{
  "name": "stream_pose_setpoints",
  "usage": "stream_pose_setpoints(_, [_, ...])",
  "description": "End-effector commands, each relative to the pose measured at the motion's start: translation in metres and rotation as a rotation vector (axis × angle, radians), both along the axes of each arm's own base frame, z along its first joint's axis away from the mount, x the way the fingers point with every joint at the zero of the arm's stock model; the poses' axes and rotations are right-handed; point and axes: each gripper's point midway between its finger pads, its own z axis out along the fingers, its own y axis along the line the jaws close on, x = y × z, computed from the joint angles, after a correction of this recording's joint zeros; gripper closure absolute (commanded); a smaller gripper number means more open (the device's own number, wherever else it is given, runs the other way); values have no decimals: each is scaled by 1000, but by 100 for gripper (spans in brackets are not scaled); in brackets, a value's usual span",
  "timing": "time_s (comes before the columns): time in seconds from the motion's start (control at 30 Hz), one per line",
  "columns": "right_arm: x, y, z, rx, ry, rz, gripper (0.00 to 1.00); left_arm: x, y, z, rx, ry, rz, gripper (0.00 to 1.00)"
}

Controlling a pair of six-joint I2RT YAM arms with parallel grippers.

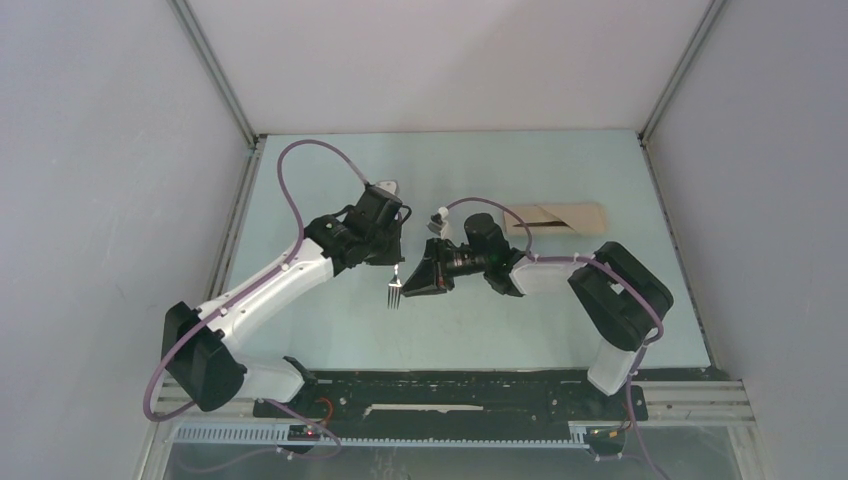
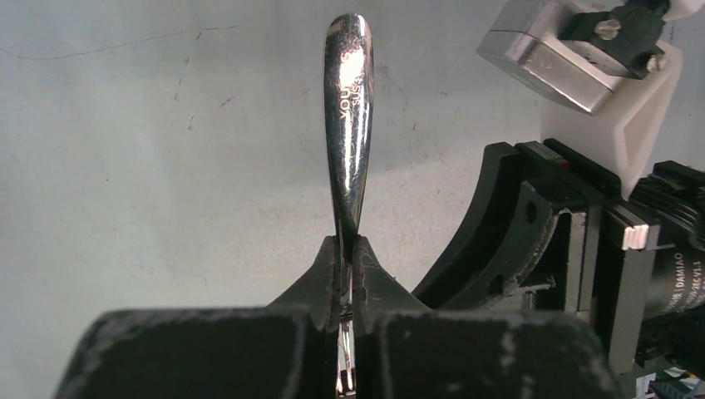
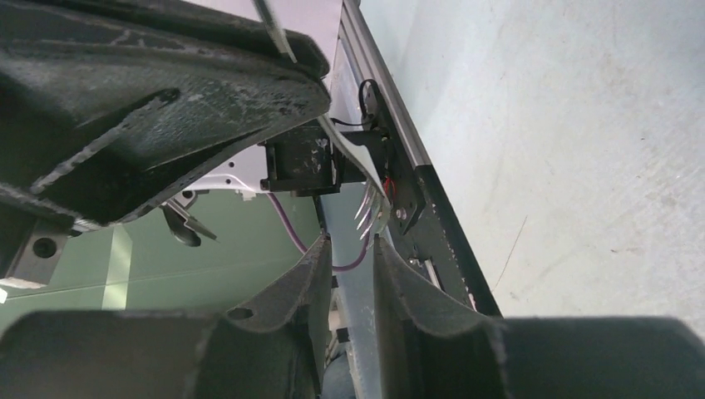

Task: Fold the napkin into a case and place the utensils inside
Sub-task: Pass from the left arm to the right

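My left gripper (image 1: 396, 262) is shut on a shiny metal fork (image 1: 394, 289), which hangs tines-down above the table. In the left wrist view the jaws (image 2: 349, 249) pinch the fork's neck and its handle (image 2: 350, 108) sticks out beyond them. My right gripper (image 1: 410, 284) is open, its tips right beside the fork's tines. In the right wrist view the fingers (image 3: 347, 245) stand a narrow gap apart, with the tines (image 3: 370, 212) just past them and untouched. The tan napkin (image 1: 570, 218) lies folded into a long strip at the back right, with a dark thin line along its near edge.
The left gripper's black body (image 3: 150, 100) fills the upper left of the right wrist view, close to my right fingers. The right arm's wrist (image 2: 540, 241) sits close on the right of the left wrist view. Grey walls and metal rails (image 1: 240, 200) enclose the table.
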Motion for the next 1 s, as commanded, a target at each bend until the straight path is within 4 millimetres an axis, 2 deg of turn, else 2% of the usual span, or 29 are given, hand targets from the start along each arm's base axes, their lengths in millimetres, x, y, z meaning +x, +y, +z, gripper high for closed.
stream_pose_setpoints(0.0, [-1,6,-3,12,-12,-5,68,7,-13,26,-53,-65,-36,100])
stream_pose_setpoints(0.3, [6,6,-10,3,-29,-26,69,2,-22,27,-77,-51,-68,100])
stream_pose_setpoints(0.53, [7,6,-11,9,-34,-25,77,1,-28,27,-91,-43,-86,100])
stream_pose_setpoints(0.6, [7,6,-11,10,-37,-26,83,1,-29,26,-90,-41,-90,100])
stream_pose_setpoints(0.7, [8,7,-8,16,-45,-28,98,0,-30,27,-93,-40,-96,100])
stream_pose_setpoints(0.73, [8,7,-8,14,-41,-32,100,0,-31,28,-97,-39,-100,100])
stream_pose_setpoints(0.77, [8,7,-8,11,-37,-39,100,0,-31,30,-97,-40,-98,97])
stream_pose_setpoints(0.87, [19,2,-5,19,13,-129,100,2,-28,44,-98,-69,-88,57])
stream_pose_setpoints(0.9, [24,0,0,35,43,-162,100,3,-25,51,-94,-84,-76,48])
stream_pose_setpoints(0.97, [38,-9,5,63,122,-252,100,5,-18,69,-92,-122,-68,39])
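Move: The fork, still pinched by the left fingers just above its neck, has its middle about 5 cm ahead of the right hand, 2 cm to its left and 3 cm higher. Its tines hang back towards the right fingertips. From the left hand, the fork's middle is 1 cm ahead and 1 cm up, and the waiting right fingertips are about 6 cm back, 2 cm right and 2 cm lower. The folded napkin lies some 30 cm right of the right hand, 16 cm ahead and 14 cm below. Back and to the right by about 1.5 cm, the left hand eases the fork into the right fingers. Meanwhile the part-open right hand sinks about 1.5 cm, creeps slightly forward and shuts on the fork near its neck. Only then do the left fingers open about halfway and let go, rising some 1.5 cm, while the right keeps its pinch. ##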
